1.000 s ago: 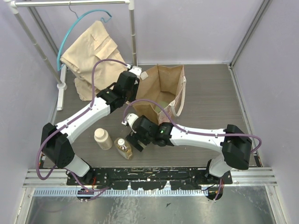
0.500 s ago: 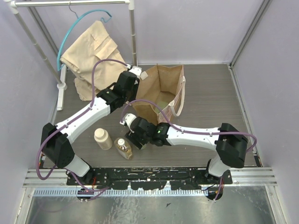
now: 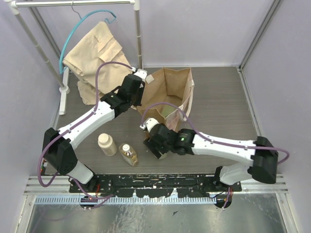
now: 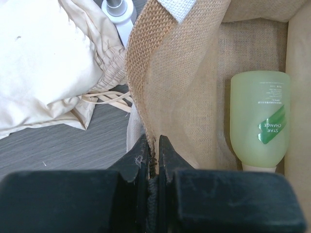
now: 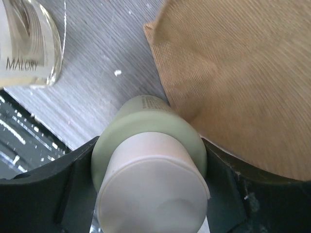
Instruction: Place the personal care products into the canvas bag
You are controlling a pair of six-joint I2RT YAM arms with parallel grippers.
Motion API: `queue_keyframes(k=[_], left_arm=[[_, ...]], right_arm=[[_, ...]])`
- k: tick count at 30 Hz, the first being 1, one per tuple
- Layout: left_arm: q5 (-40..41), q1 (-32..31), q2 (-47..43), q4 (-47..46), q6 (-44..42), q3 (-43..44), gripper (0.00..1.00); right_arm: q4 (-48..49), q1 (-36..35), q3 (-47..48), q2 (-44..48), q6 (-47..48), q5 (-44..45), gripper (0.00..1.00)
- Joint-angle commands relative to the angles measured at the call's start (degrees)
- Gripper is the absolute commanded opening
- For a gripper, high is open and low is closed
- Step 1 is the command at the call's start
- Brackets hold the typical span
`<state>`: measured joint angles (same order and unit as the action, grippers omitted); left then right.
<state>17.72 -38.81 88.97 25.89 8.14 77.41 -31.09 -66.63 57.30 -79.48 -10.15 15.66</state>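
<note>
The canvas bag (image 3: 167, 90) stands open at mid-table. My left gripper (image 3: 138, 95) is shut on its left rim (image 4: 146, 73); the fabric edge runs between the closed jaws (image 4: 153, 145). A green cylinder bottle (image 4: 260, 119) lies inside the bag. My right gripper (image 3: 156, 145) sits just in front of the bag, shut on the round green bottle with the cream top (image 5: 146, 131), which fills the gap between the fingers (image 5: 148, 165). The cream bottle (image 3: 107, 144) and the amber white-capped bottle (image 3: 128, 155) stand on the table to the left of that gripper.
A beige folded garment (image 3: 95, 58) lies at the back left under a white clothes rack (image 3: 63, 90) with a teal hanger. The bag's whitish handle (image 3: 187, 104) hangs on its right side. Purple walls enclose the table.
My right gripper has closed on the green bottle with the cream top and moved right and toward the near edge. The left arm stays on the bag's rim.
</note>
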Motion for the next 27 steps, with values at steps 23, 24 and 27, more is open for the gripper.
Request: queue_keyframes(k=[23, 24, 27], left_arm=[[-1.3, 0.0, -1.0, 0.0, 0.8, -0.9, 0.0], [-1.4, 0.1, -1.1, 0.0, 0.7, -1.0, 0.0], [-1.4, 0.0, -1.4, 0.1, 0.4, -1.2, 0.0]], right_arm=[[-26.9, 19.2, 55.6, 1.4, 8.9, 1.4, 0.01], [-26.8, 20.0, 57.8, -0.2, 9.8, 0.5, 0.01], [-26.4, 22.4, 64.4, -4.7, 11.7, -3.7, 0.01]])
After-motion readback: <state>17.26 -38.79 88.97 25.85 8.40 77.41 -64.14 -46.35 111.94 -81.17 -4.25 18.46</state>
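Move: The right hand already grips the green bottle. The middle of the canvas bag's mouth is about 21 cm ahead of that hand, 3 cm right and 8 cm higher. The clear bottle stands some 13 cm left and 3 cm back, the white bottle about 22 cm left and 3 cm forward, both roughly 7 cm lower. From the left hand on the rim, the mouth's middle is about 11 cm right and 6 cm ahead, around level. Keeping its pinch on the green bottle, the right hand lifts it about 27 cm. It first swings right and slightly back, away from the clear bottle, then forward towards the bag's mouth, turning some 20 degrees clockwise and tipping its fingers up a little. The left hand stays put, still pinching the bag's left rim. ##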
